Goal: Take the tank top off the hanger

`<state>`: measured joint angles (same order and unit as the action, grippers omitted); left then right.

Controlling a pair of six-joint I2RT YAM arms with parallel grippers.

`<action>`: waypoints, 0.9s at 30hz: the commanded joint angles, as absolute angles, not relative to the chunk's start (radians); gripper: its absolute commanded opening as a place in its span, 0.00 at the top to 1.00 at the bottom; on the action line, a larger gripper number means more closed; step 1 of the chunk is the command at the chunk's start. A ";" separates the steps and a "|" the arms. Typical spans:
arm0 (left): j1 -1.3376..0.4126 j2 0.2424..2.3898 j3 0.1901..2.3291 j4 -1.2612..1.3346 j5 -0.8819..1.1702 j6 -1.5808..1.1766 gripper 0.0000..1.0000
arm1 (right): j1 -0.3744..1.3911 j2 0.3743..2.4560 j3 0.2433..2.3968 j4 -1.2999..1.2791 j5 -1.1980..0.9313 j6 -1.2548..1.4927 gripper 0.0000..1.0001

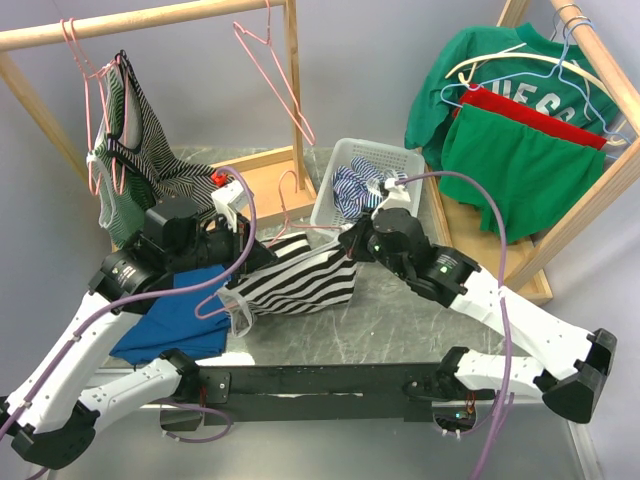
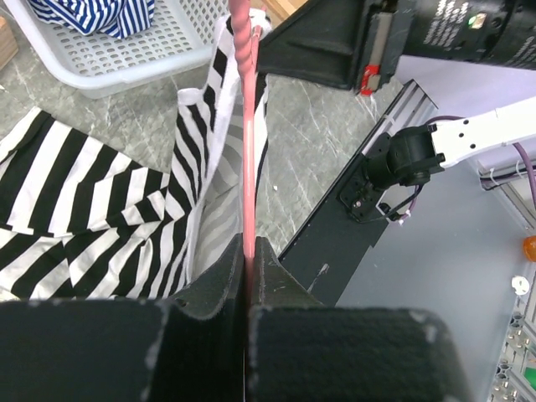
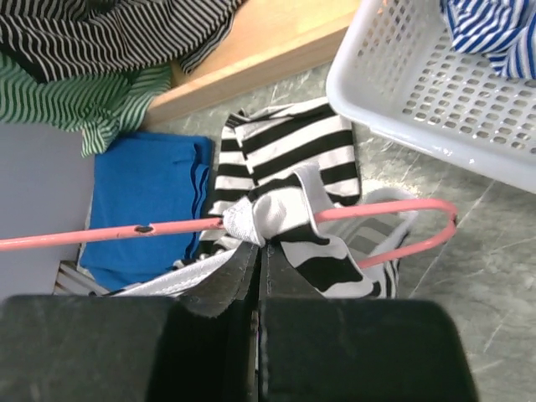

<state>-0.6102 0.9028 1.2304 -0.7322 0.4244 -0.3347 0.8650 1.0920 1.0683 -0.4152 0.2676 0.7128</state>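
The black-and-white striped tank top (image 1: 300, 282) is held up over the table, still threaded on a pink hanger (image 1: 212, 310). My left gripper (image 1: 258, 256) is shut on the hanger's wire (image 2: 248, 126), which runs straight out from between its jaws (image 2: 249, 247). In the left wrist view the tank top (image 2: 84, 201) spreads to the left of the wire. My right gripper (image 1: 350, 243) is shut on the tank top's shoulder strap (image 3: 276, 205), which wraps over the hanger bar (image 3: 377, 209). The fabric is pinched at the tips of the right gripper (image 3: 260, 247).
A white basket (image 1: 395, 160) holding a blue-striped garment stands behind the tank top. A blue garment (image 1: 175, 320) lies under my left arm. Wooden racks with hung clothes (image 1: 130, 150) (image 1: 520, 150) stand at the back left and right.
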 commanded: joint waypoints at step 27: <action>-0.609 0.827 1.238 -0.706 0.417 -0.330 0.99 | 0.638 1.091 0.960 -0.497 0.215 0.715 1.00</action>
<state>-0.6102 0.8734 1.2304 -0.7414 0.4160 -0.3275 0.6449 1.1038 1.0080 -0.5064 0.1986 0.7071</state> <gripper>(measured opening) 0.048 0.010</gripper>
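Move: The right hand already pinches the striped tank top's strap on the pink hanger; the hanger's tip lies about 4 cm to its right, 2 cm ahead and near its height. The bulk of the tank top is some 10 cm to its left, level fore and aft and about 15 cm below; the basket sits roughly 22 cm ahead, 5 cm right, 20 cm below. From the left hand, which grips the hanger, the tip is about 22 cm right, 7 cm ahead, slightly lower. Rightward and slightly forward first, rising a little: the right hand draws the pinched strap about 7 cm along the hanger's arm and past its tip, yawing clockwise some 10 degrees. It then sinks about 7 cm beside the tip, tilting fingers down and easing slightly left, its hold kept. The left hand stays put, still gripping the hanger. ##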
